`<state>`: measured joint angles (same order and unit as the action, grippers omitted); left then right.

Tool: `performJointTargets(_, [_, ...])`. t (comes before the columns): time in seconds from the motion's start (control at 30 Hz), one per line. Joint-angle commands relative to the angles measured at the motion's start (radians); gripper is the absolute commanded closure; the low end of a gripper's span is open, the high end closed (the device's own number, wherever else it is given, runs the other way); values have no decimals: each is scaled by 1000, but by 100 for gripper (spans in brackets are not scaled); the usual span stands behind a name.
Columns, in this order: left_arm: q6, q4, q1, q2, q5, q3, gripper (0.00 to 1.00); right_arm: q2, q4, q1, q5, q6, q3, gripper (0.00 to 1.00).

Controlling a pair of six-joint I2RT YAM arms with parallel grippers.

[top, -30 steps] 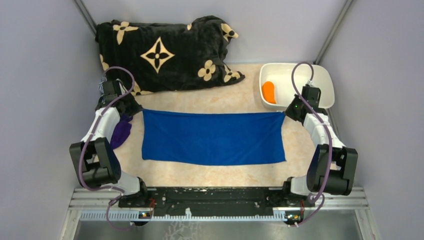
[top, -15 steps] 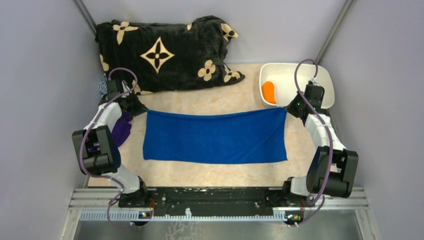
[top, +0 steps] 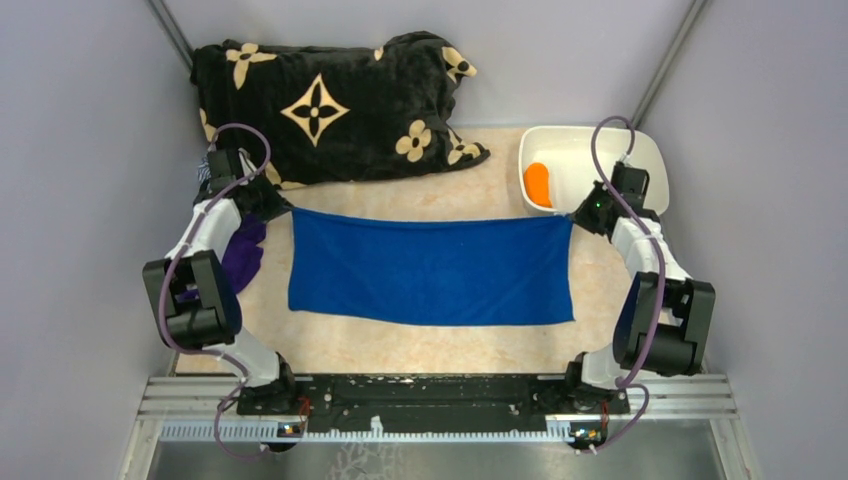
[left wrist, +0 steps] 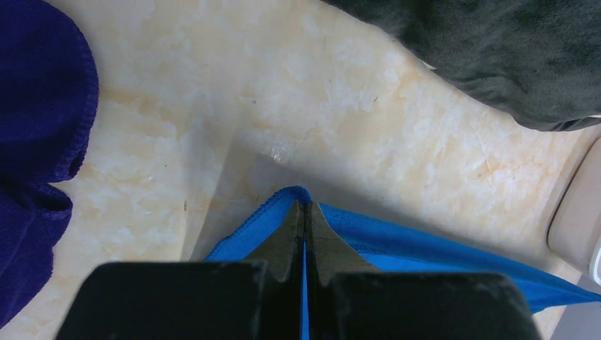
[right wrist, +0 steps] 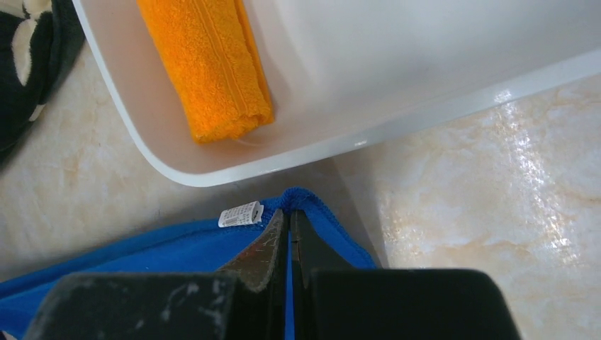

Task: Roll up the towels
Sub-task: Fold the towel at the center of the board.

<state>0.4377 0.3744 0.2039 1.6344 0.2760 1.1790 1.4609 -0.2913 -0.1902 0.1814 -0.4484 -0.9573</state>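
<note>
The royal blue towel [top: 430, 268] is stretched out across the middle of the table, its far edge held up in the air. My left gripper [top: 283, 211] is shut on its far left corner, and the pinched blue edge [left wrist: 269, 216] wraps over the fingertips of that gripper [left wrist: 305, 210]. My right gripper [top: 573, 216] is shut on the far right corner [right wrist: 322, 209], beside a small white label [right wrist: 239, 214]; its tips [right wrist: 287, 216] sit just in front of the bin. The orange towel [top: 538, 184] lies rolled inside the white bin [right wrist: 212, 64].
The white bin [top: 645, 165] stands at the back right, its rim [right wrist: 212, 177] close to my right gripper. A big black blanket with tan flowers [top: 330, 105] fills the back left. A dark purple cloth [top: 243, 258] lies by the left arm [left wrist: 35, 142].
Both grippers have moved away from the arm bases, drawing the blue towel's far edge and the whole towel a little farther back. Both stay shut on their corners.
</note>
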Motion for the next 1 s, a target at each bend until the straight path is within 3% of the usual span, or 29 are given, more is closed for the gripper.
performJointTargets(0.0, [-12, 2, 8, -57, -37, -12, 100, -76, 3, -17, 10, 10, -13, 100])
performJointTargets(0.17, [-14, 0, 9, -81, -14, -70, 100, -131, 4, -18, 44, 8, 28, 100])
performJointTargets(0.43, [-12, -3, 10, -159, -17, -112, 100, -269, 2, -28, -27, 7, 76, 100])
performJointTargets(0.97, [8, -21, 32, -264, 7, -229, 100, -311, -22, -43, -9, 3, 150, 100])
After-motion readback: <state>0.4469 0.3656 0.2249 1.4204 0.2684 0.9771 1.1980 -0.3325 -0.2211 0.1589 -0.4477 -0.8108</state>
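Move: Both closed grippers hold the blue towel's far edge near its corners, roughly 8 cm above the board. From the left gripper, the near-left corner lies about 22 cm back and 2 cm left, with the purple towel 10 cm back and 16 cm left. From the right gripper, the near-right corner is about 23 cm back and 2 cm right. The orange rolled towel is some 7 cm ahead and 6 cm left, the white tub's middle 11 cm ahead and 6 cm right. Draw both grippers back together about 5 cm towards the towel's near edge, away from the pillow and tub, keeping both pinches shut. Bob as you go: dip and lift the left by a centimetre or two, ending level with its start; raise the right about 5 cm, fingertips tipping up slightly, then sink it partway again. ##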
